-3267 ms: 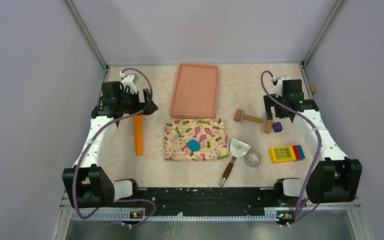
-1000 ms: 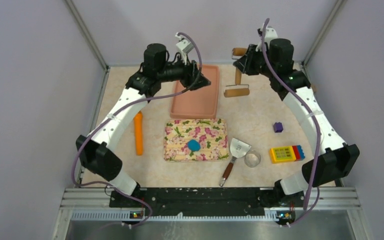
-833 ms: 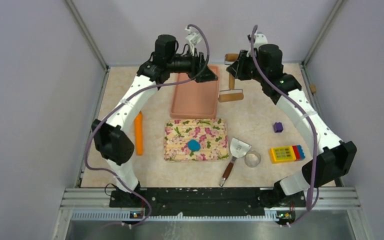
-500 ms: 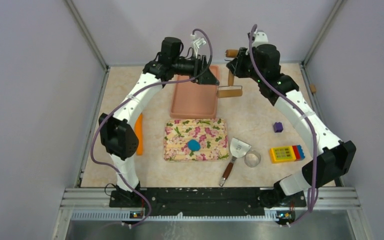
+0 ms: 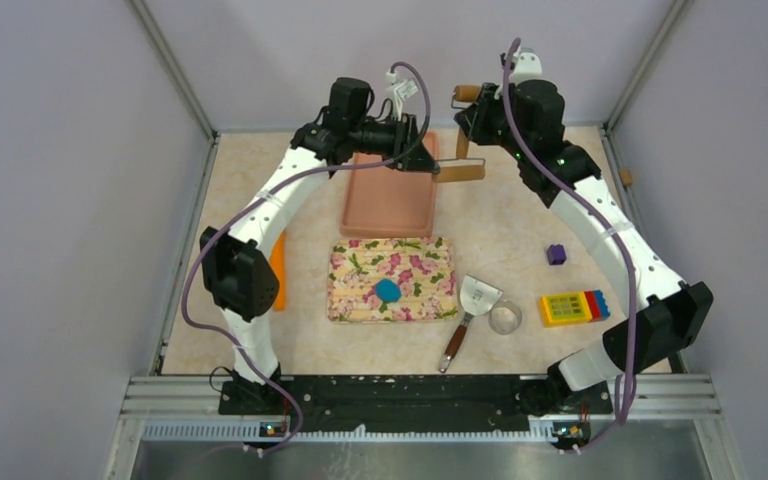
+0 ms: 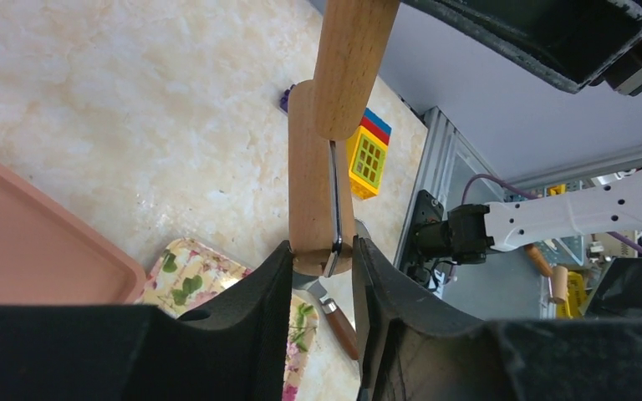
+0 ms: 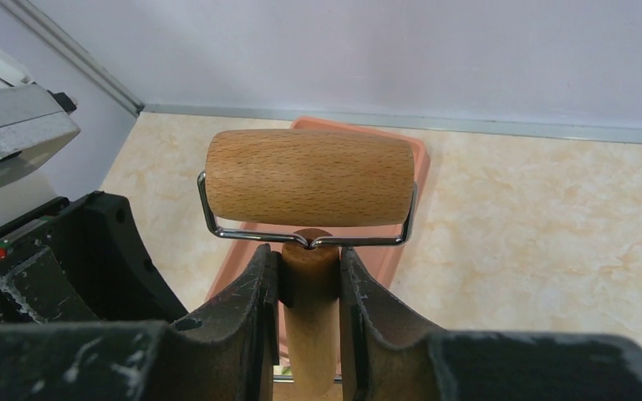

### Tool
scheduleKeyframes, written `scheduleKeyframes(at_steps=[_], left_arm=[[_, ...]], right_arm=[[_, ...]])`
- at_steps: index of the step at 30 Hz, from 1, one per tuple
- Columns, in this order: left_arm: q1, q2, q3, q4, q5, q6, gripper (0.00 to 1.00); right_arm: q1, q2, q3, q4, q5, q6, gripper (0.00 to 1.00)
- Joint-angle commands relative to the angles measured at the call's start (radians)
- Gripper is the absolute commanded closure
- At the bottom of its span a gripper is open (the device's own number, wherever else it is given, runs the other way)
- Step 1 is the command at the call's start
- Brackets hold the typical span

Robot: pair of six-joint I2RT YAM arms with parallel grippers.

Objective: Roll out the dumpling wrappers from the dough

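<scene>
The dough (image 5: pixel 387 291) is a small blue lump on the floral mat (image 5: pixel 345 290). The dumpling wrappers are out of view. A wooden roller (image 5: pixel 460 172) hangs in the air over the back of the table, beside the pink tray's far corner. My right gripper (image 5: pixel 465 125) is shut on its handle (image 7: pixel 310 284), with the barrel (image 7: pixel 309 177) just past the fingertips (image 7: pixel 310 263). My left gripper (image 5: pixel 432 165) reaches in from the left, and its jaws (image 6: pixel 322 255) press on the near end of the barrel (image 6: pixel 311 167).
A pink tray (image 5: pixel 390 200) lies behind the mat. An orange stick (image 5: pixel 278 270) lies at the left, partly behind my left arm. Right of the mat are a scraper (image 5: pixel 475 297), a metal ring cutter (image 5: pixel 505 318), a toy brick (image 5: pixel 572 307) and a purple block (image 5: pixel 556 254).
My left gripper swung right across the tray to the roller and narrowed its jaws onto the barrel's end. My right arm lifted the roller high off the table and brought it well left and back.
</scene>
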Motion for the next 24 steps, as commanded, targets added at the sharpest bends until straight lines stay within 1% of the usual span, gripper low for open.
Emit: scheduleKeyframes(at_steps=[1, 10, 16, 17, 19, 23, 24], left_arm=[[-0.017, 0.007, 0.046, 0.011, -0.055, 0.032, 0.65], [-0.043, 0.051, 0.091, 0.023, -0.03, 0.043, 0.7], [-0.048, 0.07, 0.105, 0.033, -0.029, 0.042, 0.84], [-0.048, 0.073, 0.107, 0.034, -0.029, 0.044, 0.88], [-0.048, 0.076, 0.107, 0.031, -0.032, 0.056, 1.0], [-0.037, 0.074, 0.096, -0.01, -0.032, 0.106, 1.0], [-0.029, 0.062, 0.075, -0.016, -0.017, 0.122, 1.0]], right_arm=[[0.024, -0.003, 0.059, 0.076, 0.0, 0.019, 1.0], [0.025, -0.004, 0.051, 0.082, 0.003, 0.021, 1.0], [0.025, -0.004, 0.048, 0.083, -0.002, 0.024, 1.0], [0.025, -0.003, 0.046, 0.083, -0.002, 0.025, 1.0], [0.025, -0.006, 0.04, 0.08, -0.006, 0.029, 1.0], [0.02, -0.021, 0.013, 0.029, -0.038, 0.026, 1.0], [0.01, -0.027, 0.008, -0.002, -0.078, 0.004, 0.93]])
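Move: The hand roller is upright in my right grip, its large roller lying crosswise. That roller's wire frame is centred about 4 cm right of my left hand, level front to back and 1 cm lower; the wooden handle rises some 3 cm farther out and 4 cm above the frame. The pink tray lies around 15 cm ahead, 4 cm left and 30 cm below my left hand. From my right hand, the frame is about 6 cm back, 1 cm left and 6 cm below. I slide my left fingers about 2 cm to the right, and slightly forward, along the large roller towards the foot of its handle. From partly open I shut them onto the thin wire of its frame. My right fingers keep their pinch on the handle, sinking about 1 cm. ##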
